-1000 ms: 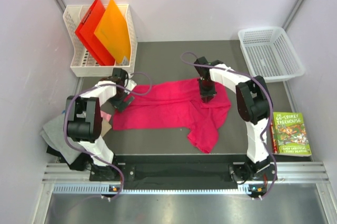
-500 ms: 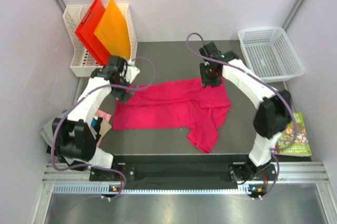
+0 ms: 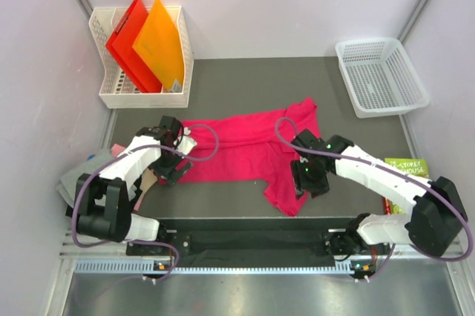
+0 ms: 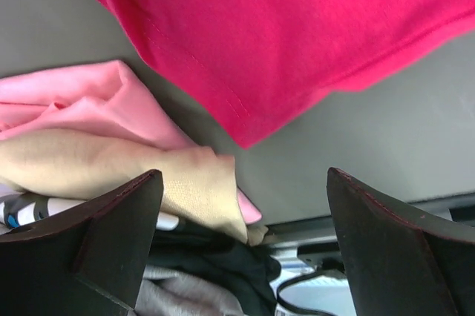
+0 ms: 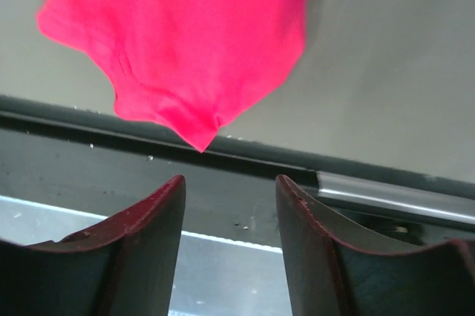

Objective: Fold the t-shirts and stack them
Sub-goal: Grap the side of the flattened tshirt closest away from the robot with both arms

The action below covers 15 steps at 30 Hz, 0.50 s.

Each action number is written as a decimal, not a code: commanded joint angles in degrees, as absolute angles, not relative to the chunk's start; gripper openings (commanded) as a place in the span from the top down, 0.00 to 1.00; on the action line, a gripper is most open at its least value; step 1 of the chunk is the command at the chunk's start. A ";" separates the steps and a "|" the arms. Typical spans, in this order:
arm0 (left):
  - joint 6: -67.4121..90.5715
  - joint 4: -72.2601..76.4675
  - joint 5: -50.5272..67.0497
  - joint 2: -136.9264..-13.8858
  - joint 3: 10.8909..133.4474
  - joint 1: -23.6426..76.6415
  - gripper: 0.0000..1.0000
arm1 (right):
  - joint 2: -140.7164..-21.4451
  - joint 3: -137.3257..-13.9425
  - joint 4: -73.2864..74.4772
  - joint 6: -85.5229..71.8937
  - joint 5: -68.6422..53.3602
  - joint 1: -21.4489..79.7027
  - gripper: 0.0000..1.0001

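Observation:
The big magenta t-shirt [image 3: 237,149] lies spread across the mat, one part trailing toward the near edge [image 3: 286,196]. My left gripper [image 3: 170,170] hovers at its lower left corner, jaws wide open and empty [image 4: 243,175]. Beside that corner [image 4: 245,119] lie folded pale pink [image 4: 82,97], tan [image 4: 111,164] and grey [image 4: 178,294] shirts, the stack [image 3: 82,182] at the table's left edge. My right gripper [image 3: 307,179] is open over the trailing part, holding nothing [image 5: 229,181]. The shirt's tip [image 5: 197,134] sits just beyond its fingers.
A white file rack [image 3: 104,93] with red and orange folders [image 3: 145,45] stands back left. A white mesh basket [image 3: 381,75] is back right. A green book [image 3: 407,168] lies on the right, partly under my right arm. A black rail [image 5: 111,175] runs along the near edge.
Both arms swung from the shirt's far edge toward the near side. The right gripper opened and let go of the shirt's upper right corner, which now lies farther back.

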<state>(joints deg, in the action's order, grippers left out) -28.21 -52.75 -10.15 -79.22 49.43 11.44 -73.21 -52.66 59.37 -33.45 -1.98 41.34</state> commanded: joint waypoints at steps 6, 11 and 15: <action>-26.46 -41.75 -11.78 -81.38 47.99 11.43 0.04 | -70.05 -43.07 46.33 -42.27 -6.77 45.26 0.47; -25.66 -40.87 -11.60 -82.97 47.64 11.43 0.05 | -73.11 -40.52 42.28 -43.06 -6.33 46.93 0.48; -25.23 -41.22 -10.99 -83.67 47.72 11.43 0.05 | -74.79 -39.81 39.21 -44.56 -5.89 47.99 0.49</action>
<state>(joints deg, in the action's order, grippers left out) -26.57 -42.85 -11.38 -83.13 48.18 11.44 -73.36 -40.36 44.77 -42.15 -6.15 46.30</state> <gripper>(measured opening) 0.950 0.520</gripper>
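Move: The shirt's near-left end, just in from its corner, lies 1–2 cm ahead of my left hand and about 5 cm below; the beige cloth is some 8 cm to that hand's left and 1 cm back, the pink cloth about 11 cm left and 5 cm ahead. The near tip of the shirt's right-hand flap lies roughly 6 cm back, 3 cm left and 7 cm below my right hand, with the table's near edge straight back, about 7 cm. I bring both open hands down over the near side of the shirt. My right hand sinks about 5 cm, drawing back over the flap towards its tip early on and then edging left, tilting slightly, fingers kept half open. My left hand reaches forward some 3 cm, in over the cloth from the corner, and sinks about 2 cm, wide open and tilting its fingertips about 5 degrees forward. ##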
